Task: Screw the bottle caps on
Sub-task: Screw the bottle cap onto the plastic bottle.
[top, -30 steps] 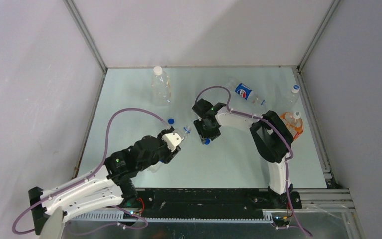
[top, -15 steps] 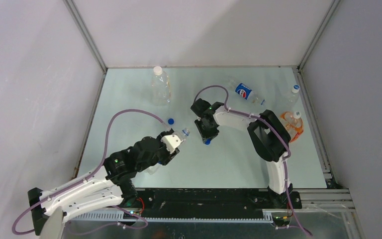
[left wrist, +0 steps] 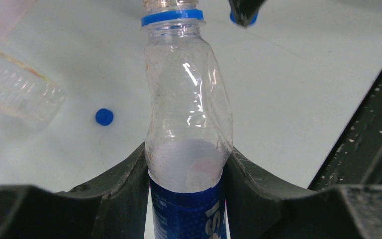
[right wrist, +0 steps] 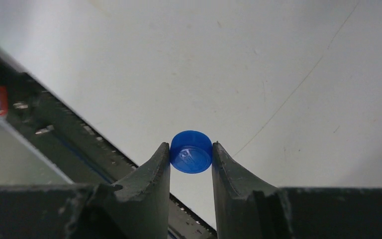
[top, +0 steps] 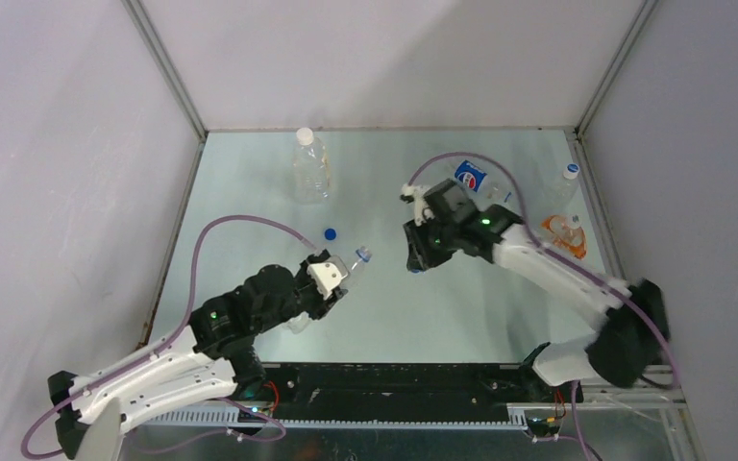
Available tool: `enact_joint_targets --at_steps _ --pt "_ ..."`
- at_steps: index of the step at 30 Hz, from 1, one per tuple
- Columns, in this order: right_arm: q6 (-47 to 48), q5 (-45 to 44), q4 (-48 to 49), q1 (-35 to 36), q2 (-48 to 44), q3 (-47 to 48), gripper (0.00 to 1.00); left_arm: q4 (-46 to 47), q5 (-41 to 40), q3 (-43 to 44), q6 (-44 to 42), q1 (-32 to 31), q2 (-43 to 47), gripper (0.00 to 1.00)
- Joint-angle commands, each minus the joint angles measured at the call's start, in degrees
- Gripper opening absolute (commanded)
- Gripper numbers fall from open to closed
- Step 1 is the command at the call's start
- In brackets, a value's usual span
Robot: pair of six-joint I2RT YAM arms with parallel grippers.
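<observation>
My left gripper [left wrist: 186,155] is shut on a clear bottle [left wrist: 186,119] with a blue label, gripping its lower body. Its open neck carries a blue ring [left wrist: 172,16] and points up and to the right in the top view, ending at the bottle mouth [top: 361,254]. My right gripper [right wrist: 191,149] is shut on a blue bottle cap [right wrist: 191,152], pinched by its sides at the fingertips. That gripper [top: 413,261] hangs a short way right of the mouth, apart from it. A second blue cap [top: 330,232] lies loose on the table.
A capped clear bottle [top: 309,165] stands at the back left. A blue-labelled bottle [top: 471,176] lies at the back, a blue-capped one [top: 565,179] stands at the far right, and an orange-labelled one [top: 567,236] lies near the right edge. The black rail [right wrist: 79,144] runs along the near edge.
My right gripper has closed on the blue cap and lifted it off the table, shifting slightly right while that arm's elbow swung far right. The left arm with its bottle has barely moved.
</observation>
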State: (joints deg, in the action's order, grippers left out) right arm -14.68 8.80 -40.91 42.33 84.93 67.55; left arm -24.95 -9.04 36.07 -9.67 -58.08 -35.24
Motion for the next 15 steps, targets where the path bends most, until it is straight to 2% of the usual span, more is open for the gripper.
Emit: enact_joint_targets --at_steps 1,4,6,12,15 --pt "7.11 12.79 3.23 -3.00 -11.50 -1.25 0.00 5.36 7.03 2.23 -2.37 0.31 -2.61 0.00" --pt "12.00 15.24 3.83 -3.57 -19.07 -1.27 0.00 7.08 8.40 3.29 -3.03 0.45 -5.35 0.00" --pt "15.68 17.78 3.71 -3.69 -22.53 -1.28 0.00 6.63 12.23 5.05 -4.35 1.29 -8.46 0.00" --pt "19.65 25.47 3.77 -3.82 -28.09 -1.44 0.00 4.02 30.79 11.36 -9.87 5.72 -15.57 0.00" --pt "21.20 29.12 4.26 -3.87 -30.71 -1.44 0.00 0.66 37.04 15.09 -13.67 8.40 -18.19 0.00"
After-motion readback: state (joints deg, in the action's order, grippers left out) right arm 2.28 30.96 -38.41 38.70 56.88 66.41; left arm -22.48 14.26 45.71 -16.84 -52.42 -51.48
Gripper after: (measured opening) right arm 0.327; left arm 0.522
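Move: The right hand already holds a blue cap; the open mouth of the Pepsi bottle lies about 10 cm to its left, 2 cm ahead and roughly 3 cm higher. A loose blue cap lies on the table some 14 cm ahead, 19 cm left and 12 cm below. From the left hand, gripping that bottle, the held cap is about 5 cm ahead, 16 cm right and 6 cm lower; the large standing bottle is 21 cm ahead, 8 cm left. Right hand lifts its cap about 16 cm and back, fingers tilting leftward, while left swings its bottle 6 cm right. ##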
